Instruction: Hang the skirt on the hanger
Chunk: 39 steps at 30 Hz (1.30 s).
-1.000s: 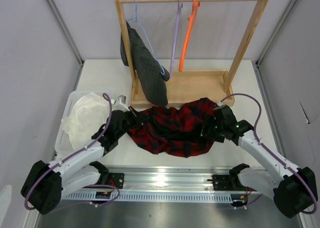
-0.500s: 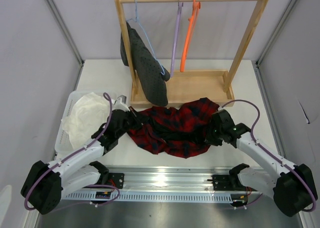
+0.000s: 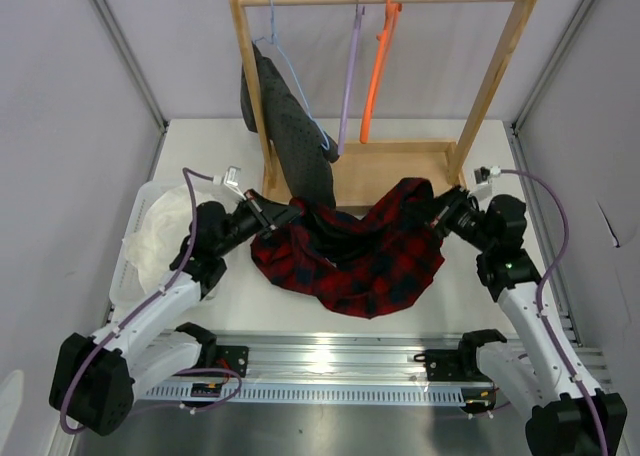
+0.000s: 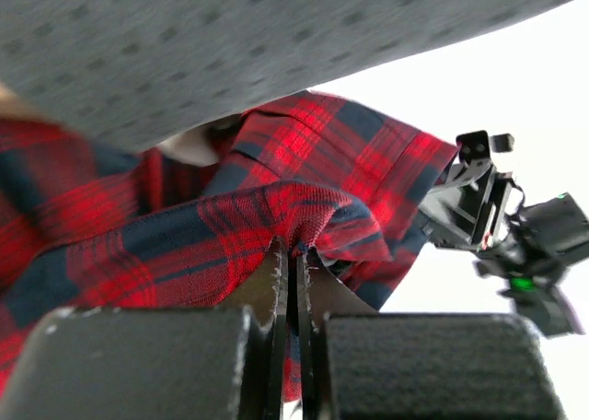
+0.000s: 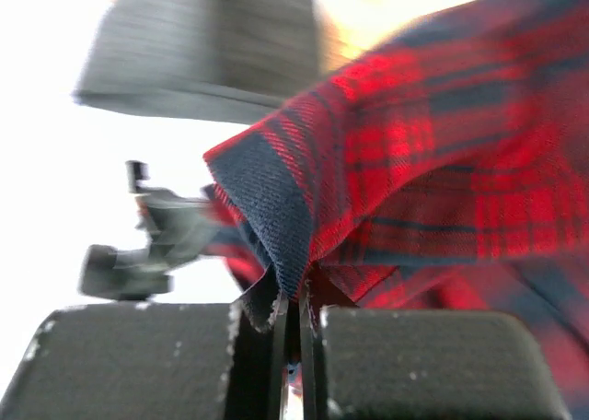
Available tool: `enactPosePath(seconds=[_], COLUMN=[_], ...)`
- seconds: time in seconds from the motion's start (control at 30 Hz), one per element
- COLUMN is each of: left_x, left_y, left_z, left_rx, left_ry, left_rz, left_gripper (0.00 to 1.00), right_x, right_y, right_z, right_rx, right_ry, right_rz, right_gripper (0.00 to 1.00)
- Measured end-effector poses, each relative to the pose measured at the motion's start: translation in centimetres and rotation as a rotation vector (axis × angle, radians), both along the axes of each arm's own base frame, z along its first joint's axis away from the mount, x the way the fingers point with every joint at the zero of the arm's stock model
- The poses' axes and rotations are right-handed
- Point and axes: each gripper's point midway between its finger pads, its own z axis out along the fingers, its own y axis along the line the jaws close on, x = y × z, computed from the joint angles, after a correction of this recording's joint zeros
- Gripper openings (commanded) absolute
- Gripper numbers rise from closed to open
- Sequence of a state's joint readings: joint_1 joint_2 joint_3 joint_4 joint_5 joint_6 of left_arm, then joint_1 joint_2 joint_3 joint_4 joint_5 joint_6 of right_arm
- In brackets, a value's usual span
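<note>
The red-and-black plaid skirt [image 3: 360,251] hangs stretched between my two grippers with its lower part on the table, sagging in the middle. My left gripper [image 3: 283,214] is shut on its left edge; the wrist view shows the plaid fabric [image 4: 230,236] pinched between the closed jaws [image 4: 294,254]. My right gripper [image 3: 440,216] is shut on the right edge, a fold of skirt [image 5: 386,162] clamped in its jaws [image 5: 294,300]. The pale lilac hanger [image 3: 349,86] hangs on the wooden rail, behind and above the skirt, untouched.
A wooden rack [image 3: 500,66] stands at the back with a light blue hanger carrying a dark grey dotted garment [image 3: 295,146] and an orange hanger [image 3: 378,66]. A white bin with white cloth [image 3: 160,231] sits at the left. Grey walls enclose the table.
The right gripper shut on the skirt's right edge and lifted it up. The left gripper rose too. The skirt's upper part left the table and now spreads between them.
</note>
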State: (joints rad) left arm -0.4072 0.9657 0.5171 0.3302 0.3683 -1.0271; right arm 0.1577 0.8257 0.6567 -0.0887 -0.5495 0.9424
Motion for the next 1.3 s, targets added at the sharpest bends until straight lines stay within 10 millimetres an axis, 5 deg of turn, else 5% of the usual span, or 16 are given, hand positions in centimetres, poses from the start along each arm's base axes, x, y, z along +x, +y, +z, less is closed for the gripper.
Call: enactPosePath(seconds=[0.17,0.5,0.73,0.9,1.1,1.3], left_x=[-0.2,0.3,-0.1,1.4,1.2,-2.1], left_y=[-0.2,-0.5,-0.8,-0.8,-0.1,0.4], left_z=[1.9,0.6,6.0,8.2,18.6,27.7], left_rx=[-0.084,-0.208,-0.487,-0.621,-0.764,-0.913], left_ry=[-0.015,0.047,-0.028,0.043,-0.135,-0.296], left_rz=[-0.031,-0.052,-0.122,-0.111,-0.160,-0.232], left_gripper=[0.00,0.00,0.00,0.00,0.00,0.00], right_x=[0.2,-0.3,-4.9,-6.3,-6.2,-8.1], right_y=[1.7,2.5,2.0,1.8,2.4,3.0], right_z=[8.7,18.2,27.6,28.0,24.8,24.7], right_rx=[0.282,0.677,0.719,0.713,0.609,0.514], right_ry=[-0.211,-0.253,-0.498,-0.548,-0.530,-0.597], right_rz=[0.138,0.365,0.506,0.531,0.505,0.512], right_gripper=[0.00,0.00,0.00,0.00,0.00,0.00])
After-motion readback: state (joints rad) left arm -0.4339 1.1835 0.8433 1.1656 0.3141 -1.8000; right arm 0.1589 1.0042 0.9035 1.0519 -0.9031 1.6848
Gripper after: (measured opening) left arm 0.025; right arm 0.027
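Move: Up and out beyond both hands hangs the bare orange hanger, roughly 24 cm ahead of the right hand, 9 cm left and 18 cm higher; from the left hand it is about 24 cm ahead, 12 cm right and 20 cm higher. The purple hanger hangs about 4 cm to the left of it at similar depth and height. The dark garment's middle is about 13 cm ahead of the left hand, 2 cm left and 11 cm up. Hoisting the skirt between them, both hands keep their shut grips on its upper edge. The right goes first, about 28 cm up, then draws back some 8 cm and settles a little; the left hardly climbs for half a second, then rises about 28 cm beside the dark garment. Both wrists roll over and tip the fingers upward, the left turning some 55 degrees. ##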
